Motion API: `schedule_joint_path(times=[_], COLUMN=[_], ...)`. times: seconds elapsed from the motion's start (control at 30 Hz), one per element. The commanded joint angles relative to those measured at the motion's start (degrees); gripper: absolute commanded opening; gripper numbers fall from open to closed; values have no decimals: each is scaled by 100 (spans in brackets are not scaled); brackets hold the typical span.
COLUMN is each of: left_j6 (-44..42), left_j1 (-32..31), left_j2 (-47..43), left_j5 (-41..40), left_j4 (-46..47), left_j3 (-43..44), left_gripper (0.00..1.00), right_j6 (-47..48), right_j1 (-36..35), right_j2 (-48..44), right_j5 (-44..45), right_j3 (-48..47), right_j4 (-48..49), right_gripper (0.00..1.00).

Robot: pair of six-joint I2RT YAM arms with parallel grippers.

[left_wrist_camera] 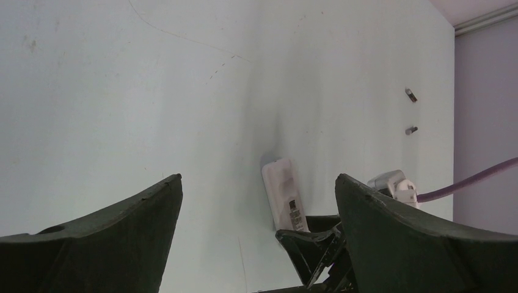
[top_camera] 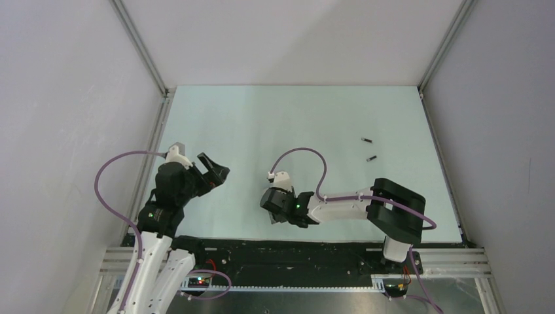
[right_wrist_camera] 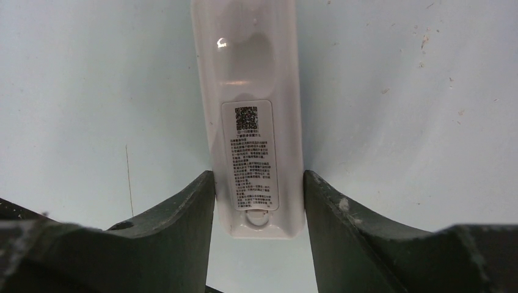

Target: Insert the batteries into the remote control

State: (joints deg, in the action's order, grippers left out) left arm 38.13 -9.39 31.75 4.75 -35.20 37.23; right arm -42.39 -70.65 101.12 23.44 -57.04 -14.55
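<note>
The remote control [right_wrist_camera: 253, 91] lies back up on the pale table, a printed label with a code square on its back; the left wrist view also shows the remote control [left_wrist_camera: 284, 189]. My right gripper [right_wrist_camera: 258, 175] has its two dark fingers pressed against the sides of the remote's near end. In the top view the right gripper [top_camera: 275, 208] covers the remote. Two batteries [top_camera: 367, 140] [top_camera: 372, 158] lie apart at the far right, small in the left wrist view [left_wrist_camera: 410, 94] [left_wrist_camera: 411, 130]. My left gripper [top_camera: 219, 171] [left_wrist_camera: 258, 177] hangs wide open to the left, holding nothing.
Grey walls with metal frame rails [top_camera: 141, 49] close the table on three sides. The right arm's purple cable [top_camera: 307, 154] loops above its wrist. The arm bases stand on a black strip [top_camera: 294, 252] at the near edge.
</note>
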Motion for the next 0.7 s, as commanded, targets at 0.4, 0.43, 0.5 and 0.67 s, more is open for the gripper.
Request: schedule_joint_path(times=[0.4, 0.43, 0.5, 0.67], left_j6=[332, 508, 857, 1768], left_j1=[-181, -219, -368, -798], left_j2=[-31, -53, -87, -246], left_j5=[702, 805, 873, 824], left_j4=[553, 635, 1085, 1896], left_j3=[-203, -310, -537, -1127], left_gripper=[98, 98, 98, 98], right_j6=[450, 442, 374, 172], right_j1=[-288, -272, -213, 150], right_j2=[-2074, -2217, -2630, -3770], right_j5=[403, 366, 259, -328], right_j3=[761, 842, 1224, 1867], right_j4=[-347, -165, 125, 860], right_gripper=[29, 29, 29, 29])
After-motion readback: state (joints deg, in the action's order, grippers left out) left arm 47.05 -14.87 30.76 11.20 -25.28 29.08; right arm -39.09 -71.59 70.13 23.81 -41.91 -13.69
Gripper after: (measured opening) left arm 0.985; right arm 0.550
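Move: The remote control lies about 18 cm to the right of the open left hand, roughly level with it in reach and some 17 cm below. The right hand already grips it near its labelled end, so its middle is about 4 cm ahead and 2 cm left of that hand, at its height. From the right hand the near battery lies about 20 cm ahead and 33 cm right, the far battery some 28 cm ahead and 32 cm right, both about 1 cm below. Keeping its pinch on the sides of the remote control, the right hand first draws it back and right 2 to 3 cm with little rise, then lifts steeply and goes on right, about 9 cm up and 5 cm right in all, its fingers tilting up towards the left by some 15 degrees. The left hand, still wide open, starts a little later, swinging about 5 cm right and finally sinking slightly towards the rising remote, its left side rolling down some 10 degrees as it turns slightly clockwise. ##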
